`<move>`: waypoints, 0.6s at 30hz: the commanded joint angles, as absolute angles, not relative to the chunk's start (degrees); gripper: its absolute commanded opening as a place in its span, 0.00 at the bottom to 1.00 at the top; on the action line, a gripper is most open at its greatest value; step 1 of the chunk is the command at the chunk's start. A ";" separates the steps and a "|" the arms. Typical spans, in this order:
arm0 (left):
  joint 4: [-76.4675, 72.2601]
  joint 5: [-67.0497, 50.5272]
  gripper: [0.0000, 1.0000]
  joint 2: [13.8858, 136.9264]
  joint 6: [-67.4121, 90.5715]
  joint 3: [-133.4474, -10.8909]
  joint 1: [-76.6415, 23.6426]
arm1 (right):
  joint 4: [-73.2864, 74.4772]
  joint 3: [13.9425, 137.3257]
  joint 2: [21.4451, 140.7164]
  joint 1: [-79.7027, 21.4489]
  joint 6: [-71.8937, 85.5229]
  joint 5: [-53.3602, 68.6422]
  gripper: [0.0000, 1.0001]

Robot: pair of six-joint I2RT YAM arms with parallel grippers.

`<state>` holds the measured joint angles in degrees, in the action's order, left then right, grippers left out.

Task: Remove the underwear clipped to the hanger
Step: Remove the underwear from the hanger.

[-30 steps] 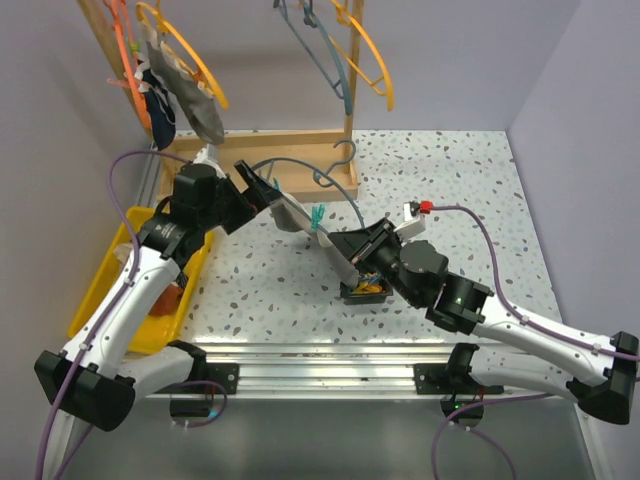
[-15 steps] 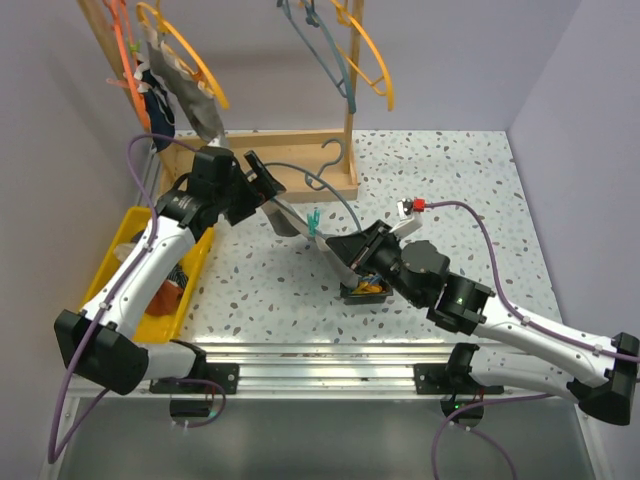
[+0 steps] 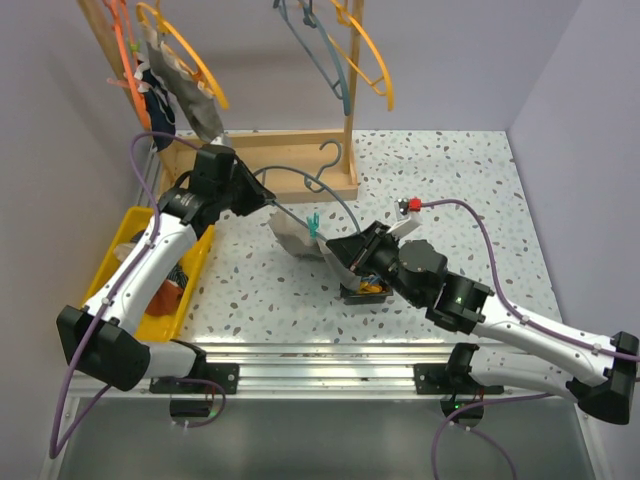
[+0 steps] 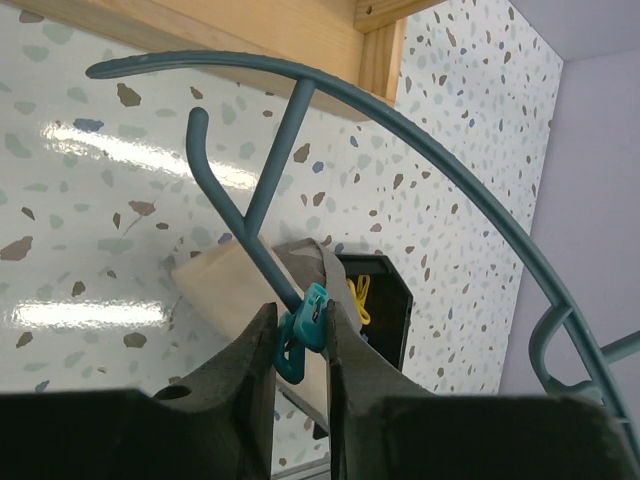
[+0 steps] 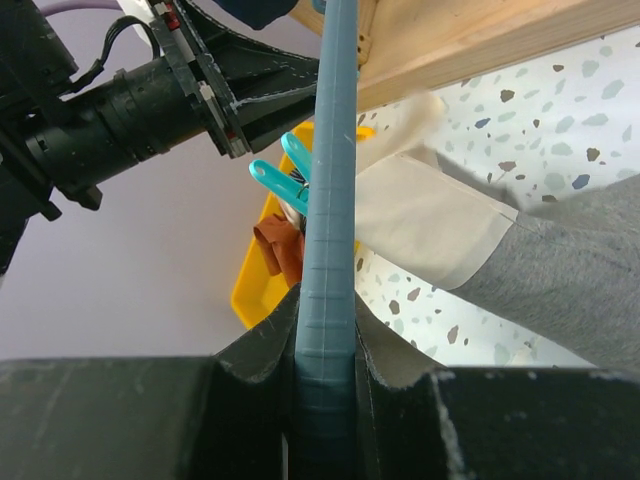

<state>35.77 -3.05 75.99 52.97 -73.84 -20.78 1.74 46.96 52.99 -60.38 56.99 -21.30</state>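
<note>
A teal-blue hanger (image 3: 330,195) is held in the air over the table. My right gripper (image 3: 340,248) is shut on its bar (image 5: 327,330). Grey underwear with a beige waistband (image 3: 293,238) hangs from the bar by a teal clip (image 3: 313,222). My left gripper (image 4: 303,335) reaches down from the upper left and is shut on a second teal clip (image 4: 305,330) at the bar's left end, one finger on each side. The beige waistband (image 4: 225,285) lies just below the clip. More underwear (image 3: 185,90) hangs on an orange hanger at the rack's top left.
The wooden rack (image 3: 290,165) stands behind, with orange (image 3: 365,50) and blue-grey (image 3: 320,50) hangers on it. A yellow bin (image 3: 110,290) at the left holds rust-brown cloth (image 5: 280,250). A black box (image 3: 365,290) with clips sits under the right gripper.
My left gripper was open a second ago. It was already at the second teal clip and has shut on it. The right gripper has kept its hold on the hanger.
</note>
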 commanded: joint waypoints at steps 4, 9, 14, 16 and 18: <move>34.72 -3.78 0.00 75.50 52.47 -75.32 -20.83 | 2.89 51.32 53.44 -60.64 55.37 -23.90 0.00; 32.44 -4.57 0.00 72.26 52.65 -75.06 -20.83 | 7.72 52.47 53.79 -60.64 56.78 -28.11 0.00; 29.98 -11.74 0.00 68.21 50.81 -72.08 -20.83 | 8.79 53.43 53.18 -60.64 56.43 -30.93 0.00; 25.25 -18.51 0.00 66.28 49.93 -66.92 -20.92 | 7.65 54.49 53.35 -60.73 52.85 -33.29 0.00; 21.02 -25.56 0.00 63.74 50.10 -62.95 -21.27 | 8.87 58.43 53.79 -60.56 49.76 -34.53 0.00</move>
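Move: The left fingers are already shut on the teal clip at the hanger's far-left end. From this hand the second clip is about 10 cm right, 6 cm back and slightly above; the underwear's middle is some 8 cm right, 7 cm back and 8 cm below; the clip box is roughly 21 cm right, 13 cm back and 22 cm down. From the right hand, which holds the hanger, the pinched clip is about 16 cm left, 11 cm ahead and slightly below. Keep the left gripper shut on its teal clip and, after a short hold, pull it off the hanger: up about 4 cm while drawing back nearly as far and a little right, tipping the fingers up and turning clockwise. Keep the right grip on the hanger and ease it some 2 cm right and slightly forward, turning about 10 degrees. ##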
